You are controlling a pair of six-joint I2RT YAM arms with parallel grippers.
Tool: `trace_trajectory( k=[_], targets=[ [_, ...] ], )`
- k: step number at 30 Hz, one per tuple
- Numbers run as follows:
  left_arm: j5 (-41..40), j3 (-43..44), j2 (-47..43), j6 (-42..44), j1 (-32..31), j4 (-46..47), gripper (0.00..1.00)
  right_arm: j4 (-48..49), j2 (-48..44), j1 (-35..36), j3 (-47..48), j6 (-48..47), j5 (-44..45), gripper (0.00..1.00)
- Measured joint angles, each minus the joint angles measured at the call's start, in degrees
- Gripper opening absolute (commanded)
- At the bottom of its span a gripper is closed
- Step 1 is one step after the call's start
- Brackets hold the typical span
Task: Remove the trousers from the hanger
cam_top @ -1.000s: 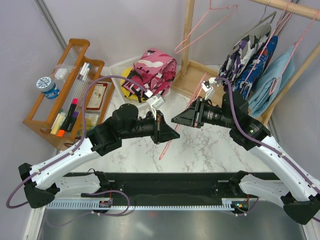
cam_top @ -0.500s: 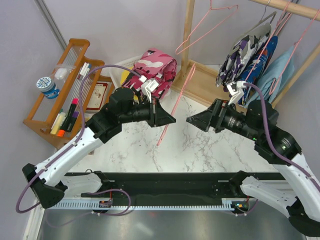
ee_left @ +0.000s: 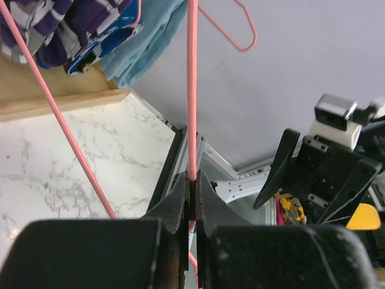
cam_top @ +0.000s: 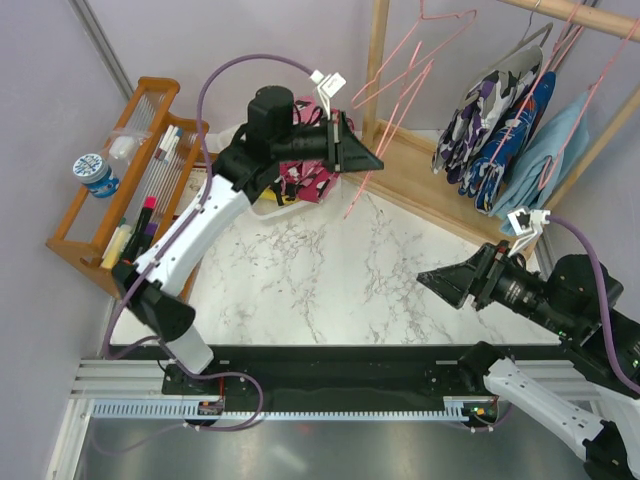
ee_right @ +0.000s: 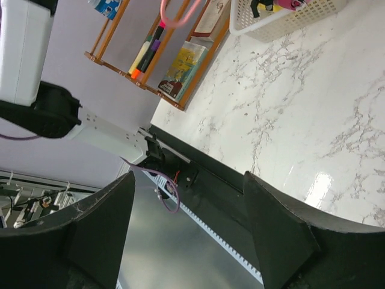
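Note:
My left gripper [cam_top: 358,158] is raised at the back of the table and is shut on the wire of a bare pink hanger [cam_top: 395,115]. In the left wrist view the pads pinch that hanger [ee_left: 192,90] at my left gripper [ee_left: 192,180]. The pink camouflage trousers [cam_top: 312,183] lie in the white basket [cam_top: 262,205], mostly hidden behind the left arm. The yellow trousers are mostly hidden in the top view. My right gripper [cam_top: 435,282] hangs open and empty at the right, apart from the hanger; in the right wrist view my right gripper [ee_right: 189,211] holds nothing.
A wooden clothes rack [cam_top: 377,60] at the back right carries another pink hanger [cam_top: 440,20], a purple-white camouflage garment [cam_top: 480,110] and a light blue garment [cam_top: 545,160]. A wooden organiser [cam_top: 130,190] with pens stands at the left.
The right gripper opened, let go of the hanger and drew back to the near right. The left arm lifted the hanger up and back toward the rack.

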Motion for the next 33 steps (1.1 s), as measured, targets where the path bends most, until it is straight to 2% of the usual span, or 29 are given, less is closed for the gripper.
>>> trace_trajectory(
  k=[7, 10, 16, 27, 33],
  targets=[
    [3.7, 28.8, 20.5, -6.7, 0.6, 0.6, 0.02, -3.0, -2.4, 0.0, -0.1, 0.7, 1.1, 0.78],
    [4.2, 37.4, 27.7, -11.2, 0.6, 3.1, 0.02, -3.2, -2.0, 0.0, 0.0, 0.7, 2.4, 0.74],
    [4.2, 36.5, 30.9, -17.6, 0.6, 6.9, 0.02, 0.0, 3.2, 0.0, 2.1, -1.1, 7.8, 0.63],
    [4.1, 34.6, 30.8, -19.3, 0.6, 10.0, 0.02, 11.6, 23.5, 0.0, 13.4, -7.0, 17.7, 0.61],
    [3.7, 33.7, 30.3, -19.3, 0.6, 9.9, 0.02, 14.2, 30.3, 0.0, 17.7, -8.0, 19.6, 0.55]
  ],
)
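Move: My left hand holds the empty pink hanger. The rack's rod lies about 20 cm ahead of it, 10 to the right and 16 above; the hanger already hung is roughly 16 ahead, 5 right and 8 up, the purple camouflage trousers 10 ahead, 20 right and 8 lower. From my empty right hand the held hanger is some 20 cm ahead, 10 left and 4 up, those trousers 30 ahead, 10 right and 4 lower. Keeping the pink hanger pinched, my left hand carries it about 9 cm forward and nearly as far right towards the rod, rising and then sinking 2 cm or so before it all but stops, fingers tipped up some 10 degrees. After a slight draw back, my open right hand sweeps about 16 cm forward, rising a little, towards the held hanger, turning clockwise and closing part way on nothing. ##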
